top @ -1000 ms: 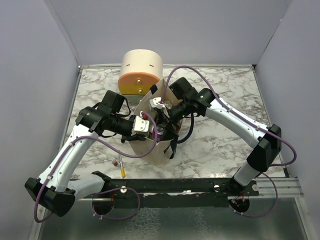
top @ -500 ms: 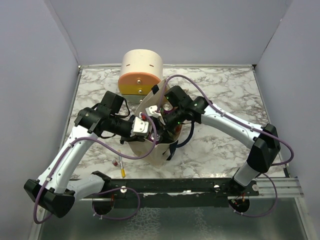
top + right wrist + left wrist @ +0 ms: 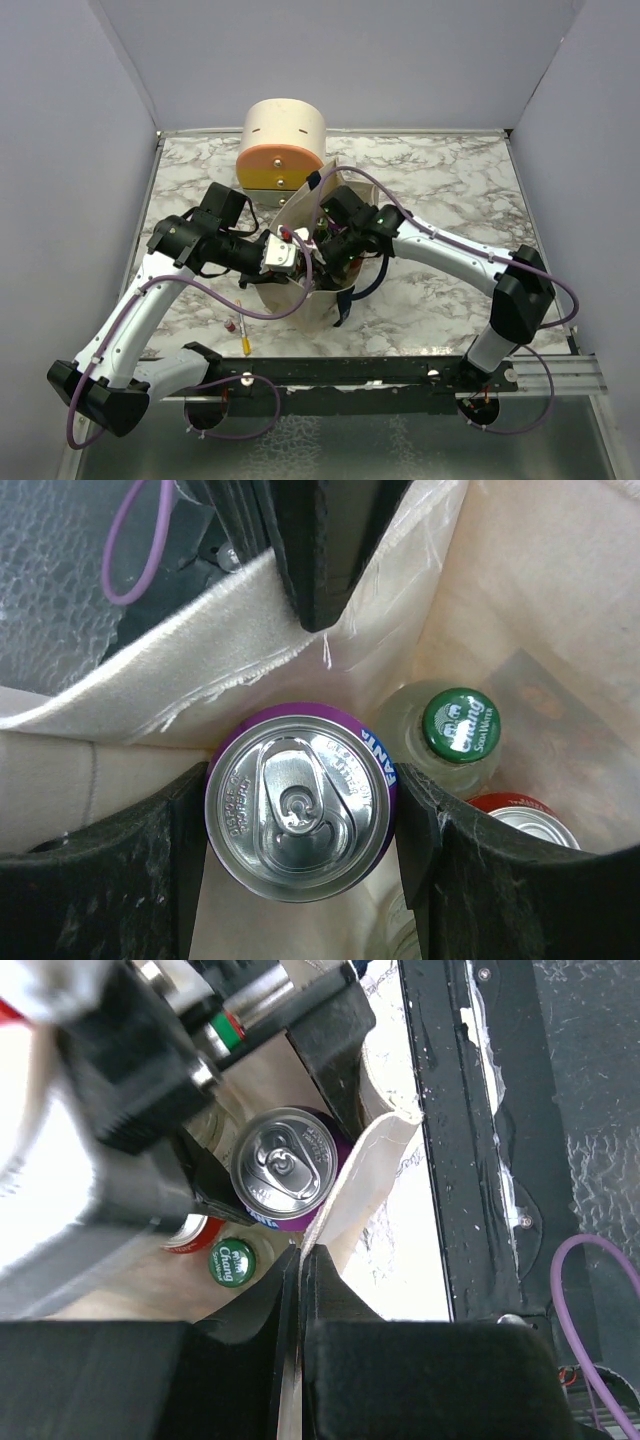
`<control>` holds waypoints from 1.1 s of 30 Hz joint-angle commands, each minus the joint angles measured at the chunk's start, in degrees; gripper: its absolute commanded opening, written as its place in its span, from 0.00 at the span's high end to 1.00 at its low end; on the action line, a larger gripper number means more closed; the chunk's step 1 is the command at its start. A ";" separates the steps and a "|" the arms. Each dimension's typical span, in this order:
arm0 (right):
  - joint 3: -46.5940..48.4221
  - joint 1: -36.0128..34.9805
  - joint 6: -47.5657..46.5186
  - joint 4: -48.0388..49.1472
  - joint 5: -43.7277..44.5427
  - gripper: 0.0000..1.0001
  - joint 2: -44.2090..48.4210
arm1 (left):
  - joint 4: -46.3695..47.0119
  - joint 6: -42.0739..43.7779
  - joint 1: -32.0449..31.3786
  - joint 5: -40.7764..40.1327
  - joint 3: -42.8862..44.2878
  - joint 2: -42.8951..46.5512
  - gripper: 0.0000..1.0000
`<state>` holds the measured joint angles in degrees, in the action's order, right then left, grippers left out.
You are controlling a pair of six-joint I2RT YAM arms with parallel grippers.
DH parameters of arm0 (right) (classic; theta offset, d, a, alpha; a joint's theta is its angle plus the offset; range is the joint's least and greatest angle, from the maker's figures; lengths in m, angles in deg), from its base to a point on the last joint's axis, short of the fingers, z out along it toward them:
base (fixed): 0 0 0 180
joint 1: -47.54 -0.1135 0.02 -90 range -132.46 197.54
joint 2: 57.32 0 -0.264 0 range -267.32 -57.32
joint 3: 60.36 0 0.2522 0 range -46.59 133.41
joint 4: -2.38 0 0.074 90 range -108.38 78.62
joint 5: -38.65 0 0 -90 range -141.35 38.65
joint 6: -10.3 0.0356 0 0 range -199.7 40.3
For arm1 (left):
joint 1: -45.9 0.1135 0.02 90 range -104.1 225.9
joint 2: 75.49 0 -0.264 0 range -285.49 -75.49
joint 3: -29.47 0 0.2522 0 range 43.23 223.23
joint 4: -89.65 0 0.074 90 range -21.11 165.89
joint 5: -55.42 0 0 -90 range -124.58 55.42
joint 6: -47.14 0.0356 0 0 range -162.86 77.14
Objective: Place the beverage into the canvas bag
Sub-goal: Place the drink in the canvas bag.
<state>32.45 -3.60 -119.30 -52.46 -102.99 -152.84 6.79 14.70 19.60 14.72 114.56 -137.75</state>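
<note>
The beverage, a purple can (image 3: pixel 300 800) with a silver top, stands upright between my right gripper's (image 3: pixel 300 812) two fingers, which are shut on its sides. It is down inside the mouth of the beige canvas bag (image 3: pixel 190 670), close to the bag's near wall. The left wrist view shows the same can (image 3: pixel 285 1168) just past the cloth rim (image 3: pixel 372 1170). My left gripper (image 3: pixel 298 1260) is shut on that rim and holds the bag's side up. From above, both grippers meet over the bag (image 3: pixel 312 305), left gripper (image 3: pixel 288 250) and right gripper (image 3: pixel 328 243).
Inside the bag a green-capped bottle (image 3: pixel 458 725) and a red can (image 3: pixel 522 822) stand beside the purple can. A rounded cream-and-orange drawer box (image 3: pixel 283 145) stands just behind the bag. A small yellow stick (image 3: pixel 245 340) lies on the marble near the front rail.
My right arm has moved left and down, carrying the can into the bag's mouth. The left arm has kept its hold on the rim and barely moved.
</note>
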 commanded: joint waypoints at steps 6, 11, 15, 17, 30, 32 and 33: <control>-4.62 -3.89 0.28 0.73 -1.11 0.99 -2.44 | 2.12 0.62 0.92 3.43 0.65 2.22 1.00; -5.15 -4.40 -0.90 0.51 -0.03 0.97 -3.32 | 2.04 0.34 1.01 3.61 0.91 2.49 1.00; -5.74 -4.80 -1.96 0.47 0.83 0.93 -3.53 | 2.01 0.35 1.33 3.72 0.92 2.65 1.00; -6.41 -4.85 -2.80 0.31 1.36 0.91 -3.50 | 2.08 0.35 1.34 3.70 0.83 2.67 1.00; -8.39 -5.04 -6.28 -0.05 4.58 0.71 -4.63 | 2.61 -0.01 1.48 3.79 -0.32 3.07 1.00; -8.26 -5.05 -6.65 -0.03 5.39 0.70 -5.35 | 2.80 -0.24 1.56 3.80 -0.31 3.18 1.00; -8.27 -5.03 -6.96 -0.05 5.70 0.69 -5.57 | 2.89 -0.40 1.63 3.85 -0.36 3.23 1.00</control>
<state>26.40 -6.44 -124.85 -46.93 -98.11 -155.38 6.00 14.46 19.73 15.83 113.58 -136.64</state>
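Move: The right gripper already holds the purple can upright inside the canvas bag's near end; the bare bag floor it is meant for lies straight below, about 14 cm down. From the right hand, the green-capped bottle stands about 4 cm ahead and 5 cm left, its middle 8 cm lower; the red can is some 8 cm ahead, 4 cm left and 10 cm down. From the left hand, the purple can is roughly 9 cm right, 2 cm ahead and 9 cm below. Lower the right gripper about 5 cm straight down into the near end of the bag, quickly for the first 3 cm and then slowly, keeping the purple can clamped and bringing it down beside the green-capped bottle. Let the wrist tip only about 5 degrees. With the left gripper keep the near rim pinched, letting it ease back barely a centimetre. ##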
